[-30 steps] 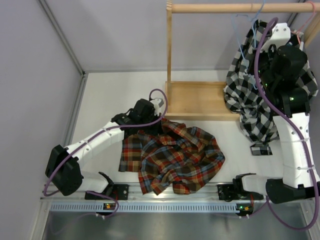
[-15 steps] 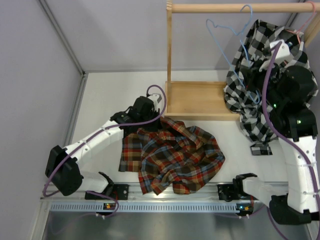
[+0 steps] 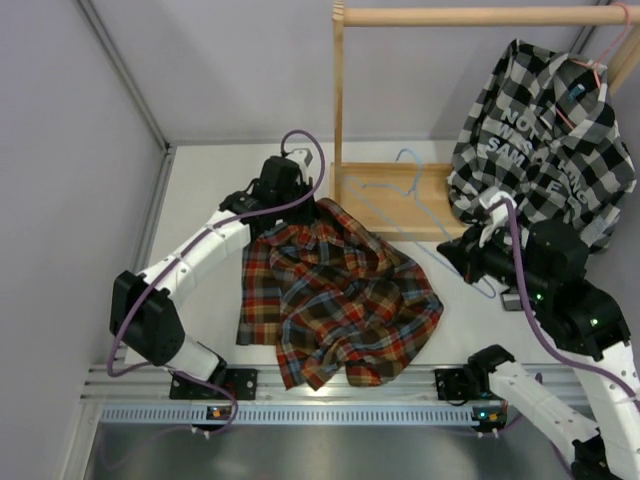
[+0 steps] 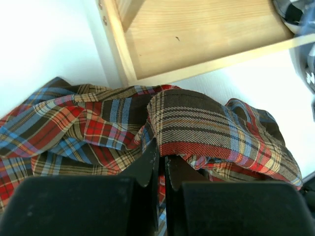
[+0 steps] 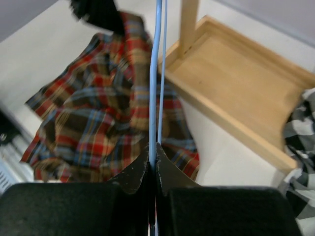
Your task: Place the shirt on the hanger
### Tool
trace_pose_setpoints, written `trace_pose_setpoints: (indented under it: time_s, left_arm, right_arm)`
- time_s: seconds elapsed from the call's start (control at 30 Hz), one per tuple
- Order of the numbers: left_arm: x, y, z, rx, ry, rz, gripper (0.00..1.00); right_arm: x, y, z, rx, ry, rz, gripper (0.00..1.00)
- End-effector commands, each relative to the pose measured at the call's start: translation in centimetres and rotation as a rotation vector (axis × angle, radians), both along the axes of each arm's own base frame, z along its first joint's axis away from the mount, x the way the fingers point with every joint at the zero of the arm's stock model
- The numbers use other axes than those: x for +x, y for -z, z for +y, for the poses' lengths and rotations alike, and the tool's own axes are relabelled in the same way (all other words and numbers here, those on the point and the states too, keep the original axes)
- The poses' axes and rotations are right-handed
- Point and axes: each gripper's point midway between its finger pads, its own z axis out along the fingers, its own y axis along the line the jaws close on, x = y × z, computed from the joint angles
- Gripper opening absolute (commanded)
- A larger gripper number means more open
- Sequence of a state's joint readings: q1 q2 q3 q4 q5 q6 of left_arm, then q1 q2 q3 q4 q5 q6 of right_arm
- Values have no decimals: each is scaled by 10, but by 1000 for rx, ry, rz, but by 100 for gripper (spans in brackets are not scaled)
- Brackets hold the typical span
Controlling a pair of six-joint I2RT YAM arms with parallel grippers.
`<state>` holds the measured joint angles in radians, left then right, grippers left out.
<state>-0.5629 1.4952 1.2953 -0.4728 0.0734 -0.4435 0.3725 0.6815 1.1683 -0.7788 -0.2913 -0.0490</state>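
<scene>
The plaid shirt (image 3: pixel 340 300) lies crumpled on the white table in front of the arms. My left gripper (image 3: pixel 298 212) is at the shirt's far edge, shut on a fold of the fabric (image 4: pixel 197 132); the jaws (image 4: pixel 161 150) pinch cloth between them. My right gripper (image 3: pixel 452 252) hovers by the shirt's right side, shut on the light-blue wire hanger (image 3: pixel 406 154). The hanger reaches back and left over the wooden base. In the right wrist view the hanger (image 5: pixel 158 73) runs straight up from the closed jaws (image 5: pixel 154 150), above the shirt (image 5: pixel 98 113).
A wooden rack stands at the back, with a rail (image 3: pixel 480 15) on top and a tray-like base (image 3: pixel 400 205) behind the shirt. A black-and-white checked shirt (image 3: pixel 545 130) hangs from the rail on a pink-red hanger (image 3: pixel 577 80). A small dark object (image 3: pixel 515 300) lies at the right.
My right arm has swung down from the rail and leftward, carrying the blue hanger to the shirt's right side. My left gripper has moved toward the back with the shirt's edge.
</scene>
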Motion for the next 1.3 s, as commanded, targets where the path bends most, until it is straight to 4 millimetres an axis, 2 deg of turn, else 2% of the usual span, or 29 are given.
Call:
trace_pose_setpoints:
  time_s: [0.0, 0.07, 0.2, 0.37, 0.63, 0.7, 0.8, 0.83, 0.9, 0.93, 1.03, 1.07, 1.13, 1.17, 1.23, 1.27]
  left_arm:
    - [23, -17, 6, -5, -22, -56, 0]
    - [26, -7, 5, 5, -9, -33, 0]
    - [26, 1, -7, -16, 38, 6, 0]
    - [20, 2, -14, -49, 73, 34, 0]
    - [-2, -15, -13, -96, 119, 19, 0]
    - [-12, -16, -19, -123, 171, 36, 0]
    - [-49, -32, -46, -229, 396, 83, 0]
    - [-69, -38, -58, -248, 488, 93, 0]
    - [-84, -53, -67, -205, 566, 36, 0]
    - [-102, -49, -70, -133, 584, 50, 0]
    - [-126, -75, -75, -42, 644, -50, 0]
    - [-123, -81, -63, 13, 587, -85, 0]
    - [-116, -94, -49, 59, 517, -148, 0]
    - [-102, -103, -29, 122, 410, -212, 0]
    - [-86, -112, -6, 198, 289, -281, 0]
    - [-78, -122, 11, 241, 208, -328, 0]
  right_arm:
    - [-47, 9, 13, -8, -158, 23, 0]
    - [-58, 16, 10, -30, -178, 40, 0]
    - [-60, 31, 18, -43, -218, 91, 0]
    - [-42, 46, 19, -85, -157, 144, 0]
    - [-25, 65, 26, -99, -120, 210, 0]
    - [-23, 67, 36, -84, -158, 216, 0]
    - [-12, 69, 58, -56, -233, 206, 0]
    - [-2, 65, 68, -50, -267, 160, 0]
    - [0, 63, 82, -30, -345, 112, 0]
    - [9, 55, 90, -17, -364, 50, 0]
    - [10, 54, 103, -17, -459, 4, 0]
    - [11, 49, 108, -4, -488, -24, 0]
    - [1, 51, 119, 22, -591, -27, 0]
    - [-1, 47, 123, 36, -627, -51, 0]
    - [-8, 46, 126, 62, -671, -72, 0]
    - [-6, 36, 128, 82, -677, -131, 0]
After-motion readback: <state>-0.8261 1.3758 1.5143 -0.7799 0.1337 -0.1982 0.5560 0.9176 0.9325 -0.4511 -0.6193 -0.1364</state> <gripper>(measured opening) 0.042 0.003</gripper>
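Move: My left hand still pinches the shirt at its collar. The end of the blue hanger in my right hand is some 7 cm to my left hand's right, 3 cm ahead and 10 cm higher. From my right hand the collar lies about 24 cm left, 13 cm ahead and 15 cm lower. The shirt's body is spread 21 cm left and 2 cm ahead, the wooden tray's middle 7 cm left and 27 cm ahead, both roughly 32 cm down. I draw my right hand back about 6 cm to clear the hanger's end, then lower it, bring it forward again and swing it left, turning some 30 degrees counter-clockwise, to feed that end towards the collar opening. My left hand dips slightly forward, then sweeps the collar back about 12 cm, to the right and up, turning clockwise. Both grips stay shut. ##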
